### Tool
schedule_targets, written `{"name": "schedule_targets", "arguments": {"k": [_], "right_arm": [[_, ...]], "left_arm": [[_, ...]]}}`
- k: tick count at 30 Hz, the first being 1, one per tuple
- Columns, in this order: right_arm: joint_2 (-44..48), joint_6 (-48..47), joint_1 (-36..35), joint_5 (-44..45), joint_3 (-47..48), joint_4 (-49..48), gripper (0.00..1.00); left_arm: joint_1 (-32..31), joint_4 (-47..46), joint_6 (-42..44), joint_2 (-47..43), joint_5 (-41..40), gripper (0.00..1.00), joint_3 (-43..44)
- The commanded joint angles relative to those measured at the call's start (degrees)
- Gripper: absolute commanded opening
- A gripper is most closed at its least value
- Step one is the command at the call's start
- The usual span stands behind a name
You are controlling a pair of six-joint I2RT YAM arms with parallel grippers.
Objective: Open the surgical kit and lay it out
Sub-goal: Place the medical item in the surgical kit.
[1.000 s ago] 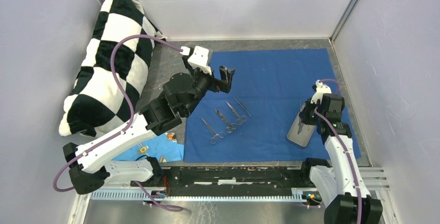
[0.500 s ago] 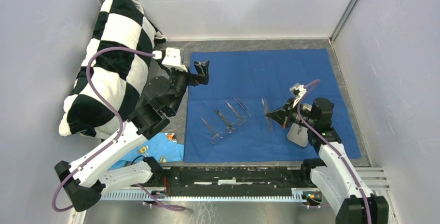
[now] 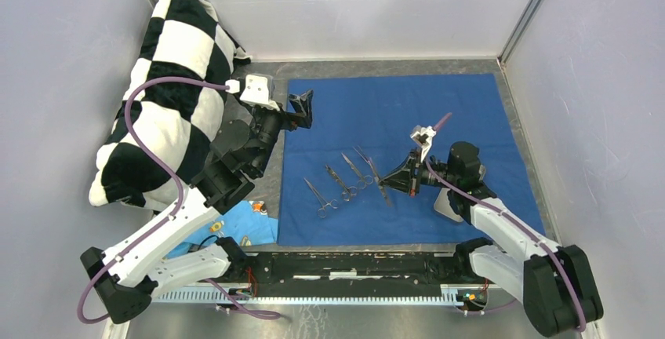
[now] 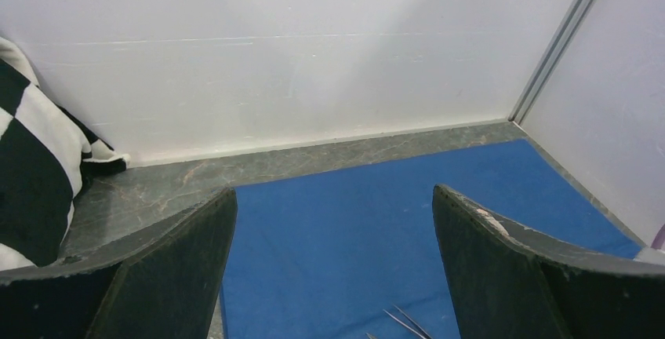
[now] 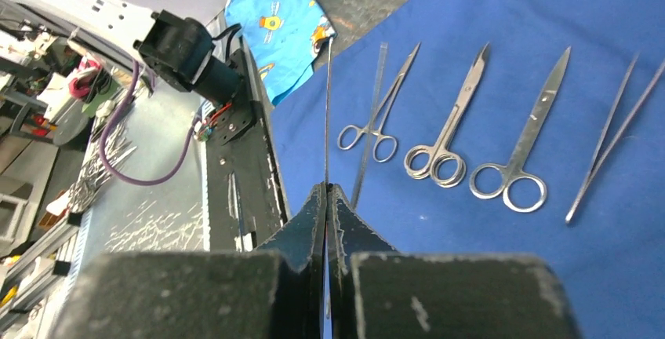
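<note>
The dark blue cloth wrap [image 3: 423, 111] of the surgical kit lies spread flat. On it lie three scissor-like instruments [image 3: 339, 182] and a pair of tweezers [image 3: 366, 161] in a row. My right gripper [image 3: 401, 180] hovers just right of that row, shut on a thin silver tweezer-like instrument [image 5: 328, 103] that points toward the back edge. The steel tray [image 3: 445, 207] lies to the right of it, mostly hidden by the right arm. My left gripper [image 3: 302, 107] stands open and holds nothing above the cloth's [image 4: 376, 221] back left corner.
A black-and-white checkered pillow [image 3: 165, 96] leans against the left wall, close to the left arm. A light blue patterned cloth scrap [image 3: 235, 225] lies near the left base. Grey walls close in the back and both sides.
My right gripper has swung left from the tray to beside the laid-out row, carrying the thin instrument. The left arm drew back to the cloth's back left corner, still open.
</note>
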State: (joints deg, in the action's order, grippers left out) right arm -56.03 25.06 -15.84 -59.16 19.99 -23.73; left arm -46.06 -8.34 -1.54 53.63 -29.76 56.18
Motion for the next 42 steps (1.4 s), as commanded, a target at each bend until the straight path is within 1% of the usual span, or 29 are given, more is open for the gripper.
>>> {"name": "schedule_targets", "arguments": {"k": [1, 4, 8, 14, 21, 24, 32, 42], "right_arm": [[-2.33, -2.12, -2.35, 0.58, 4.11, -1.44, 0.00], [-4.26, -2.51, -3.20, 4.15, 5.76, 0.02, 0.00], [-8.48, -10.18, -5.79, 20.86, 12.77, 14.31, 0.00], [-18.47, -12.93, -11.63, 40.05, 22.79, 23.54, 0.00], [-32.98, -19.15, -18.18, 51.23, 38.97, 35.27, 0.00], [-38.79, -21.48, -19.30, 54.72, 45.15, 39.25, 0.00], [-48.76, -26.22, -22.53, 58.71, 55.20, 42.29, 0.00], [-54.74, -28.17, -22.90, 61.51, 62.13, 45.02, 0.00]], "left_arm": [[0.86, -2.65, 2.49, 0.48, -0.11, 1.00, 0.47], [0.98, -2.47, 2.11, 0.56, 0.16, 1.00, 0.43], [0.98, -2.09, 1.72, 1.24, 0.76, 1.00, 0.57], [0.96, -1.69, 1.82, 2.42, 0.98, 1.00, 0.81], [1.06, -1.07, 2.05, 2.80, 1.24, 1.00, 1.31], [1.01, -1.15, 2.32, 2.98, 0.87, 1.00, 1.26], [1.06, -1.15, 2.20, 3.98, 1.19, 1.00, 1.21], [0.98, -0.89, 2.29, 4.47, 1.24, 1.00, 1.45]]}}
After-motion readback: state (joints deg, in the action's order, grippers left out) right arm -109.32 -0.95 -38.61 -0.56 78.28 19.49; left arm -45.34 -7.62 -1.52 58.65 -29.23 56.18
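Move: Ahead of the right hand, which already grips one pair of tweezers, a second pair lies on the blue cloth, about 16 cm forward, 9 cm left and 15 cm below; beside it is the place being approached. The large scissors lie 3 cm left of that pair and 2 cm nearer the base, the smaller scissors 8 cm left of it and 6 cm nearer. From the empty left hand, the lying pair is some 6 cm ahead, 24 cm right and 39 cm below. Carrying the held tweezers still pinched between its shut fingers, the right hand swings forward about 18 cm, also sinking some 10 cm and edging 8 cm left, to come low over the lying tweezers. Its fingers, at first pointing left, tip down by some 50 degrees, and it slows near the end. The open left hand sinks about 3 cm and eases forward. ##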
